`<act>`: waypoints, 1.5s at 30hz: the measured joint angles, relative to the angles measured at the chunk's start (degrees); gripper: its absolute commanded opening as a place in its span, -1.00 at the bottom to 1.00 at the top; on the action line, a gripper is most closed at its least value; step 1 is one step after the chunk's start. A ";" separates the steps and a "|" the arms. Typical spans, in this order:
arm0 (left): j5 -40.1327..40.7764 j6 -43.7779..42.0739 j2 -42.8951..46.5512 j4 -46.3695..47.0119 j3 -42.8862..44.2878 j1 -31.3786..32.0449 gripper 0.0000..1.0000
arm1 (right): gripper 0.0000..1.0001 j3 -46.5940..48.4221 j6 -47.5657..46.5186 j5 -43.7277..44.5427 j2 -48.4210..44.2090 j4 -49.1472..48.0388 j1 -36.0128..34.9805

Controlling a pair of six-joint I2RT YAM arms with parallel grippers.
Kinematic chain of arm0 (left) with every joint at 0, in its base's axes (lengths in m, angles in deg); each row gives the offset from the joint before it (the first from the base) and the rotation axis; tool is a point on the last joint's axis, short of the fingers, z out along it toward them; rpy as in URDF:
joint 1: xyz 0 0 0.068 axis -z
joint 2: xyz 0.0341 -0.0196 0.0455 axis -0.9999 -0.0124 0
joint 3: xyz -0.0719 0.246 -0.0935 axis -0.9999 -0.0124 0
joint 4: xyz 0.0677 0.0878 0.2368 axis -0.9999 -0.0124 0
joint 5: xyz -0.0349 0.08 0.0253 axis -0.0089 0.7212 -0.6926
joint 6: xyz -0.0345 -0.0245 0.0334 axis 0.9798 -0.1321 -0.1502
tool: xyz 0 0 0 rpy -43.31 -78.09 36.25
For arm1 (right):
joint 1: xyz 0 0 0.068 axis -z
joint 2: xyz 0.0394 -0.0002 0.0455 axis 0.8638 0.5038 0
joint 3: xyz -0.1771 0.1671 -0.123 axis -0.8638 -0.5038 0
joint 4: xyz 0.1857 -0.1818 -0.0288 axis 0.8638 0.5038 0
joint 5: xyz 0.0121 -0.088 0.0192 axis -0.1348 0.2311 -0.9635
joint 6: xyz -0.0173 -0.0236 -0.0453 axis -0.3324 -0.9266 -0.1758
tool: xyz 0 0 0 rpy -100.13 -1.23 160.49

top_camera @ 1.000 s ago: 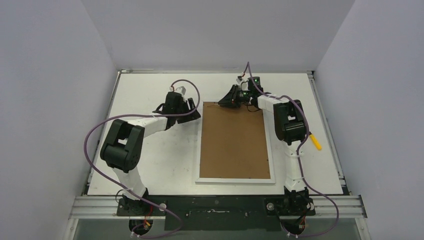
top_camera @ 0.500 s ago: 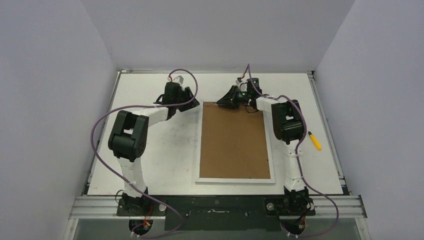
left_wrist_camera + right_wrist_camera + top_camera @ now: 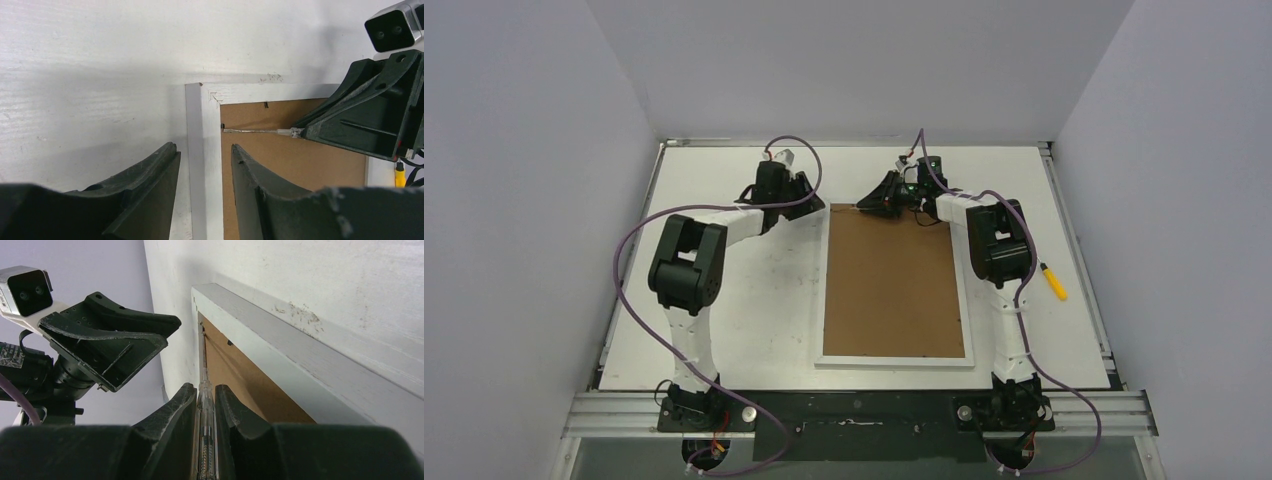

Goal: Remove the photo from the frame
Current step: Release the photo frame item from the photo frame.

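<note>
The frame point(image 3: 894, 359) lies face down on the white table, its brown fibreboard back point(image 3: 892, 280) up inside a narrow white border point(image 3: 202, 120). The photo is hidden under that back. My left gripper point(image 3: 203, 147) is at the frame's far left corner point(image 3: 809, 208), open, one finger over the table and the other over the brown back, with the border between them. My right gripper point(image 3: 204, 387) is at the far edge point(image 3: 866, 204), shut on a clear-handled screwdriver point(image 3: 202, 360). The screwdriver's thin shaft point(image 3: 255, 131) reaches a small black tab inside the left border.
A yellow-handled tool point(image 3: 1054, 282) lies on the table right of the frame, beside the right arm. Grey walls close in the table on three sides. Purple cables loop over both arms.
My left arm has swung its elbow inward and its gripper has come to the frame's far left corner with jaws narrower than before. The right gripper and screwdriver have barely moved.
</note>
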 measured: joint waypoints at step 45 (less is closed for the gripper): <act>-5.01 0.22 -6.91 -0.59 5.77 -0.28 -0.65 | -0.89 3.02 -0.61 2.40 0.15 4.94 -0.44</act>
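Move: The frame's left rail lies about 2 cm to the right of my left hand, 1 cm ahead and 3 cm below; the frame's far left corner is some 5 cm ahead and 2 cm right of that hand. The black tab I'm working on, just inside that rail, lies about 7 cm left of my right hand, 1 cm ahead and 3 cm below; the tab on the far rail is 3 cm ahead and 4 cm left. I lower my left hand about 2 cm onto the frame's left rail, easing 1.5 cm right and 1 cm forward, and close its half-open fingers around the rail beside the tab. My right hand keeps its grip on the screwdriver and edges it about half a centimetre right, then back left and forward, bringing the tip from the near side of the black tab to its far side. ##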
